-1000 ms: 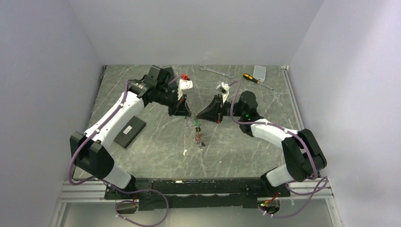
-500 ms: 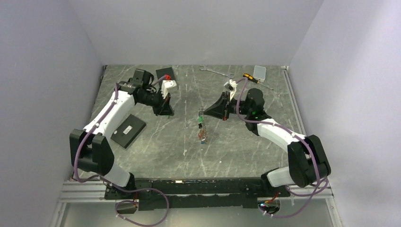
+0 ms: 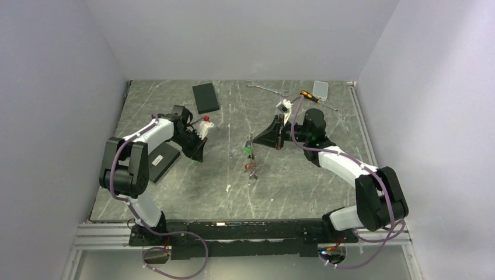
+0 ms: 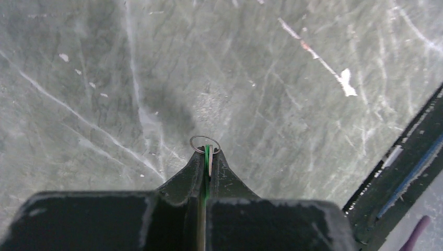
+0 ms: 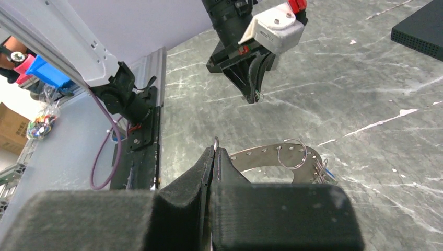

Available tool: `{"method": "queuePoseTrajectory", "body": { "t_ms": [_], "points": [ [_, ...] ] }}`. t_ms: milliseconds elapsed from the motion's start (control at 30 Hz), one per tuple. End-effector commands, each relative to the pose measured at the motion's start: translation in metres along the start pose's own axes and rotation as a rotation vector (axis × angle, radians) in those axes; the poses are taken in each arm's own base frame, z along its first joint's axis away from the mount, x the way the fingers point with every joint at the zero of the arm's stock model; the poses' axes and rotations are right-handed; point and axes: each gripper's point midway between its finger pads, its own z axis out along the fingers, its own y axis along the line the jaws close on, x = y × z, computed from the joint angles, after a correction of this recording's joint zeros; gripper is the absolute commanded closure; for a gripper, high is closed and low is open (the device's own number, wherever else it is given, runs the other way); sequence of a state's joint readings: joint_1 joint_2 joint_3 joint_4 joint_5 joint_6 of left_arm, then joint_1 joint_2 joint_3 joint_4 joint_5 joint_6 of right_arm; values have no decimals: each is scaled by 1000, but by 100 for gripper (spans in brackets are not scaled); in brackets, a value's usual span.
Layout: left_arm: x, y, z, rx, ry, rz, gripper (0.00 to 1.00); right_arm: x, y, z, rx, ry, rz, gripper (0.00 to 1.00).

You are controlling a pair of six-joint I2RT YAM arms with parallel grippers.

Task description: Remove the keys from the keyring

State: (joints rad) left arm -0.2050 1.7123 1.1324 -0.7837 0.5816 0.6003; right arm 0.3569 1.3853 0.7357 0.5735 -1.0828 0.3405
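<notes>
My left gripper (image 4: 207, 152) is shut on a green-tagged key (image 4: 207, 162); the key's small wire loop (image 4: 196, 142) pokes out past the fingertips, low over the table. In the top view this gripper (image 3: 195, 154) is left of centre, well apart from the keyring. My right gripper (image 5: 215, 149) is shut on the edge of the keyring (image 5: 264, 156), a flat grey perforated band. A split ring (image 5: 303, 148) and the remaining keys (image 5: 322, 171) hang from it. From above, the keyring (image 3: 250, 150) dangles at the right gripper (image 3: 254, 141) tip with the keys (image 3: 251, 167) below.
A black box (image 3: 205, 97) lies at the back, another (image 3: 161, 160) by the left arm. A wrench (image 3: 267, 88), a screwdriver (image 3: 314, 98) and a small clear case (image 3: 320, 88) lie at the far right. A white fleck (image 3: 228, 188) is near the front.
The left arm has swung away to the left and nearer, carrying the green-tagged key off the keyring. The right arm drew back slightly and now holds still with the keyring.
</notes>
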Motion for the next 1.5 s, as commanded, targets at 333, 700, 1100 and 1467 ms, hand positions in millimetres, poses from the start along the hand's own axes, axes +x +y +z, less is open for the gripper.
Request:
{"method": "queuePoseTrajectory", "body": {
  "t_ms": [333, 700, 1100, 1467],
  "points": [
    [19, 27, 22, -77, 53, -35, 76, -28, 5, 2, -16, -51, -94, 100],
    [-65, -27, -37, 40, -274, 64, 10, -31, -20, 5, 95, -101, -7, 100],
    [-146, -26, -83, 5, -597, -37, 1, -43, -70, 8, 302, -218, 107, 100],
    [-136, -38, -53, 187, -673, -46, 1, -48, -101, 13, 380, -253, 150, 100]
  ]
}}
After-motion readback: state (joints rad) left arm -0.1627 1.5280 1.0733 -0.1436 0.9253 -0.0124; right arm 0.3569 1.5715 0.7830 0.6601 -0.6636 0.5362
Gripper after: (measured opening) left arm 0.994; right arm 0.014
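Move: The left hand still holds the freed green key; the spot of bare table for it lies about 4 cm below, level fore-and-aft and 1 cm left. From this hand, the labelled black box is roughly 13 cm left and 5 cm below, level with it, and the keyring some 16 cm right, 12 cm above and level. The right hand grips the keyring, whose middle hangs about 5 cm below and 1 cm forward; the table spot is roughly 18 cm to that hand's left, level, 21 cm lower. The left hand sinks another 3 to 4 cm to the bare table right of the labelled box, opens its fingers wide around the green key to let it go, then climbs away about 17 cm while going forward and right towards the keyring, its fingers swinging up some 35 degrees from down-right to point mostly right. The right hand waits with its fingers shut on the keyring, then carries it about 9 cm forward and a little down, turning clockwise by roughly 25 degrees. ##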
